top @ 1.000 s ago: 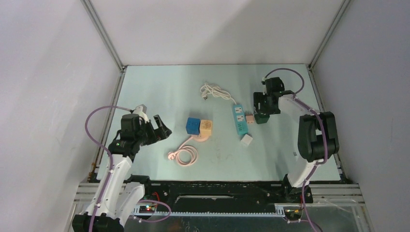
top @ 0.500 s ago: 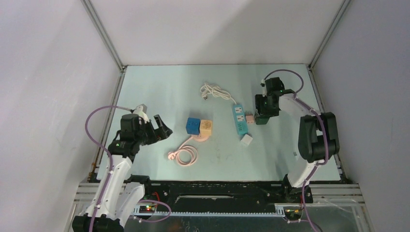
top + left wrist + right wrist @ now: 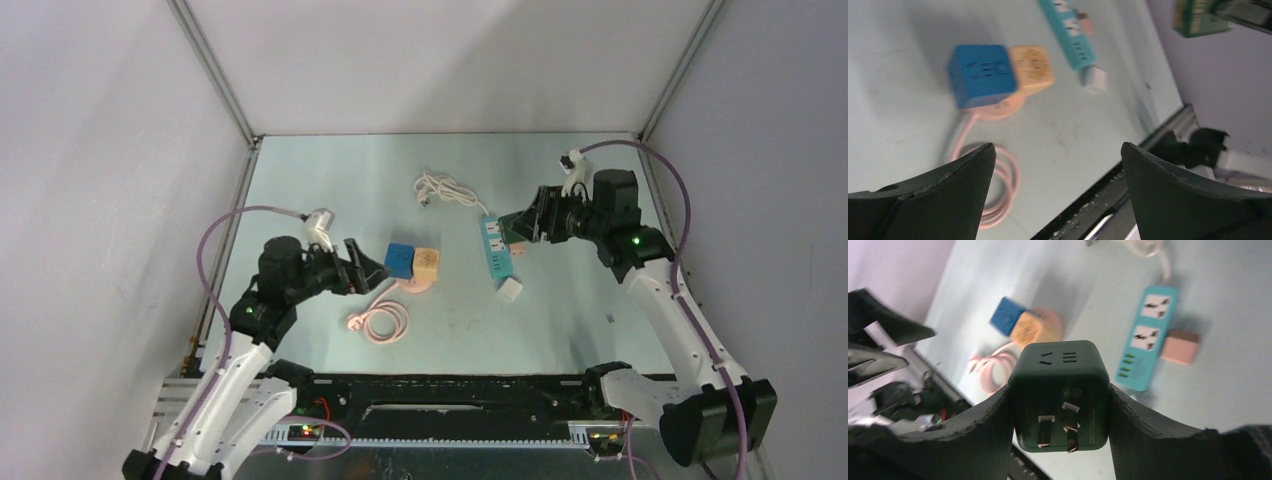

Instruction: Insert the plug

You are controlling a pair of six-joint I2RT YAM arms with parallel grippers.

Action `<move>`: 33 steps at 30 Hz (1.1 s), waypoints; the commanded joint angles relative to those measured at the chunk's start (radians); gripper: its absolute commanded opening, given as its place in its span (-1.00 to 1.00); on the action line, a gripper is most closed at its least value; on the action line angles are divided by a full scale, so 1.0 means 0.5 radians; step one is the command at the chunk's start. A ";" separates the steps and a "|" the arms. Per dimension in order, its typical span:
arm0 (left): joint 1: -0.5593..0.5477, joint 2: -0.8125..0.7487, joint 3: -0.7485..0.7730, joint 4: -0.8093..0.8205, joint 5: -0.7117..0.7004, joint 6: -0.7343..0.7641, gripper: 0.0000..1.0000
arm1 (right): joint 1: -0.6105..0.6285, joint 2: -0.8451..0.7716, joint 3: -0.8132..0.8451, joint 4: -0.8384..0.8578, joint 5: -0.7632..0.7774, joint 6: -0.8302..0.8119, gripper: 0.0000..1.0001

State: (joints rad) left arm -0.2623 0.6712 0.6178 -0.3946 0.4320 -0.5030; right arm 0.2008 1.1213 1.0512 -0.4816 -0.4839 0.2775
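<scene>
My right gripper (image 3: 1059, 392) is shut on a dark green cube plug (image 3: 1058, 367), whose three metal prongs face the wrist camera. It hangs above the table just right of the teal power strip (image 3: 495, 246), and the top view shows that gripper (image 3: 514, 228) beside the strip's upper end. The strip (image 3: 1148, 335) lies flat with its sockets up. My left gripper (image 3: 1057, 146) is open and empty, hovering near the blue cube (image 3: 980, 75). From above, the left gripper (image 3: 368, 272) sits just left of that cube (image 3: 399, 261).
A tan cube (image 3: 427, 264) touches the blue one on a pink round base with a coiled pink cord (image 3: 385, 322). A pink adapter (image 3: 1179, 346) lies against the strip's right side. A white plug (image 3: 510, 290) is at the strip's near end, and a white cable (image 3: 445, 190) behind it.
The right arm rose from the table beside the strip and turned leftward with the green plug gripped. The left arm reached right, toward the blue cube, still open.
</scene>
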 commanded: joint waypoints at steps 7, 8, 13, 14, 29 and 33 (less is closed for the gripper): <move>-0.881 0.168 0.223 0.772 0.115 0.081 0.97 | 0.186 -0.364 -0.266 0.387 -0.594 0.517 -0.46; -0.959 0.184 0.231 0.834 0.105 0.152 0.97 | 0.211 -0.393 -0.283 0.403 -0.595 0.556 -0.46; -1.101 0.255 0.152 1.233 0.127 0.293 0.96 | 0.315 -0.516 -0.413 0.637 -0.636 0.812 -0.47; -1.101 0.260 0.123 1.316 0.110 0.304 0.96 | 0.329 -0.532 -0.428 0.665 -0.642 0.850 -0.47; -1.141 0.131 -0.318 2.358 0.282 1.236 0.96 | 0.472 -0.623 -0.455 1.132 -0.703 1.361 -0.51; -1.152 0.196 -0.321 2.545 0.332 1.329 0.96 | 0.511 -0.611 -0.453 1.270 -0.744 1.463 -0.51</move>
State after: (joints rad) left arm -0.8291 0.7517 0.4667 0.7013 0.5648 0.0406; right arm 0.4381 0.8280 0.8139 0.0029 -0.8200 0.9234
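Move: The left gripper is open and empty, and the green plug it is to meet hangs about 29 cm to its right, 9 cm farther out and 5 cm higher. Near that way, from the left hand, the blue adapter sits 11 cm ahead, 5 cm right and 13 cm below, and the orange adapter beside it 10 cm ahead, 10 cm right. The right hand already holds the plug; the left gripper is 29 cm to its left, 9 cm back and 5 cm lower, while the teal power strip lies 9 cm ahead, 4 cm left and 23 cm below. The right hand keeps its pinch on the green plug and draws back some 13 cm, going about 9 cm left and rising as much, mostly later on, while its wrist rolls and swings counter-clockwise until the fingers point level to the left. The left hand comes to meet the plug with fingers still wide open, first sweeping right and back, then rising (about 13 cm right, 14 up and 8 back in all), its wrist swinging clockwise and then tipping up strongly so the fingers face right towards the plug, without touching it. ##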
